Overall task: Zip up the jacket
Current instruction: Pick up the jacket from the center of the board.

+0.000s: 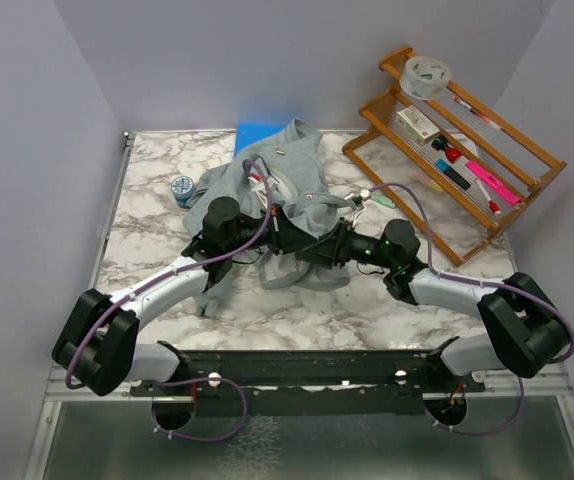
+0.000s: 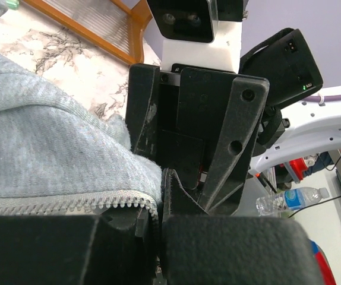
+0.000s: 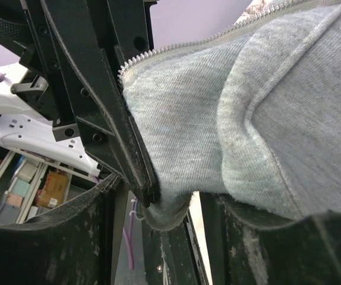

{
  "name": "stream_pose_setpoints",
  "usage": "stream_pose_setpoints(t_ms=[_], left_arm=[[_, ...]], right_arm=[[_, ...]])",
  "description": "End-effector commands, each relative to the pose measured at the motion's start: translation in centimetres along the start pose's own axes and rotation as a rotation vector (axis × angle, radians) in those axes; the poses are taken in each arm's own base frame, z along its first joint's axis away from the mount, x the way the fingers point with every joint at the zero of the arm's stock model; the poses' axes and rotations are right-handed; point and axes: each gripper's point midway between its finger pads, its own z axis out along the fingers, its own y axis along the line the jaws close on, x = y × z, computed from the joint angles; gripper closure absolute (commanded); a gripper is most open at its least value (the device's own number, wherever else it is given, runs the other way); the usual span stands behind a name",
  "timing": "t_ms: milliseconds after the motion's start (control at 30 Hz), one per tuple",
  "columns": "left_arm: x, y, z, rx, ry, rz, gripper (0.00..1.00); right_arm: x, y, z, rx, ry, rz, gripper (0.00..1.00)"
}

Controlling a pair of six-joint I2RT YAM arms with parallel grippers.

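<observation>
The light grey jacket [image 1: 287,185] lies bunched at the middle of the table, and both grippers meet at its near hem. My left gripper [image 1: 279,236] [image 2: 158,221] is shut on the jacket's edge, right at the end of the pale zipper [image 2: 63,205]. In the right wrist view, my right gripper [image 1: 307,250] [image 3: 171,233] stands with its jaws apart, and a fold of the jacket [image 3: 218,119] hangs down into the gap. The left gripper's black fingers [image 3: 108,127] press against that fold from the left. No zipper slider shows.
A wooden rack [image 1: 467,190] with pens, a box and a tape roll [image 1: 426,75] stands at the back right. A blue pad [image 1: 255,134] lies behind the jacket, and a small blue round thing [image 1: 182,188] to its left. Grey walls close three sides.
</observation>
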Motion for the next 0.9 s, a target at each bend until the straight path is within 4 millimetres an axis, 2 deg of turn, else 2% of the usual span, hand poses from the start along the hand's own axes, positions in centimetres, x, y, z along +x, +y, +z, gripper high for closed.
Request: stream_pose_setpoints(t_ms=[0,100,200,233,300,400,767,867], left_arm=[[-0.63,-0.53,0.05,0.021,-0.029,0.031,1.0],[-0.39,-0.34,0.07,0.02,-0.022,0.027,1.0],[-0.28,-0.31,0.04,0.021,-0.02,0.028,1.0],[-0.24,-0.35,0.01,0.023,-0.019,0.029,1.0],[-0.19,-0.39,-0.02,0.025,-0.017,0.03,1.0],[-0.2,-0.41,-0.05,0.026,-0.018,0.034,1.0],[-0.05,-0.34,-0.07,0.026,-0.015,0.031,1.0],[-0.03,-0.35,-0.08,0.026,-0.015,0.032,1.0]], right_arm=[[-1.17,1.5,0.63,-0.058,-0.024,-0.045,0.49],[-1.23,1.5,0.62,-0.056,-0.027,-0.049,0.55],[-1.31,1.48,0.53,-0.051,-0.035,-0.052,0.55],[-1.37,1.57,0.48,-0.052,-0.039,-0.054,0.52],[-1.57,1.71,0.33,-0.05,-0.054,-0.057,0.39],[-1.76,1.83,0.22,-0.047,-0.066,-0.057,0.37],[-1.63,1.87,0.21,-0.057,-0.069,-0.038,0.63],[-1.61,1.8,0.21,-0.055,-0.069,-0.035,0.79]])
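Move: The gathered zipper edge of the jacket is right at the right hand's point, about 1 cm to its left and 1 cm above, its lower bit already between the open fingers. The left hand keeps that edge pinched, roughly 1 cm to its right and just below. From the right hand, a buttoned flap lies about 10 cm ahead, level sideways and 8 cm lower; a green block sits some 24 cm ahead, 18 cm to the right and 17 cm down. The right fingers narrow around the bit of jacket edge under the left fingertips: they close a little, ease open again, then close to about half their starting gap, not shut. Meanwhile the right hand rises just under 1 cm, its fingers still pointing left. The left hand stays nearly in place, keeping its pinch on the zipper edge. ##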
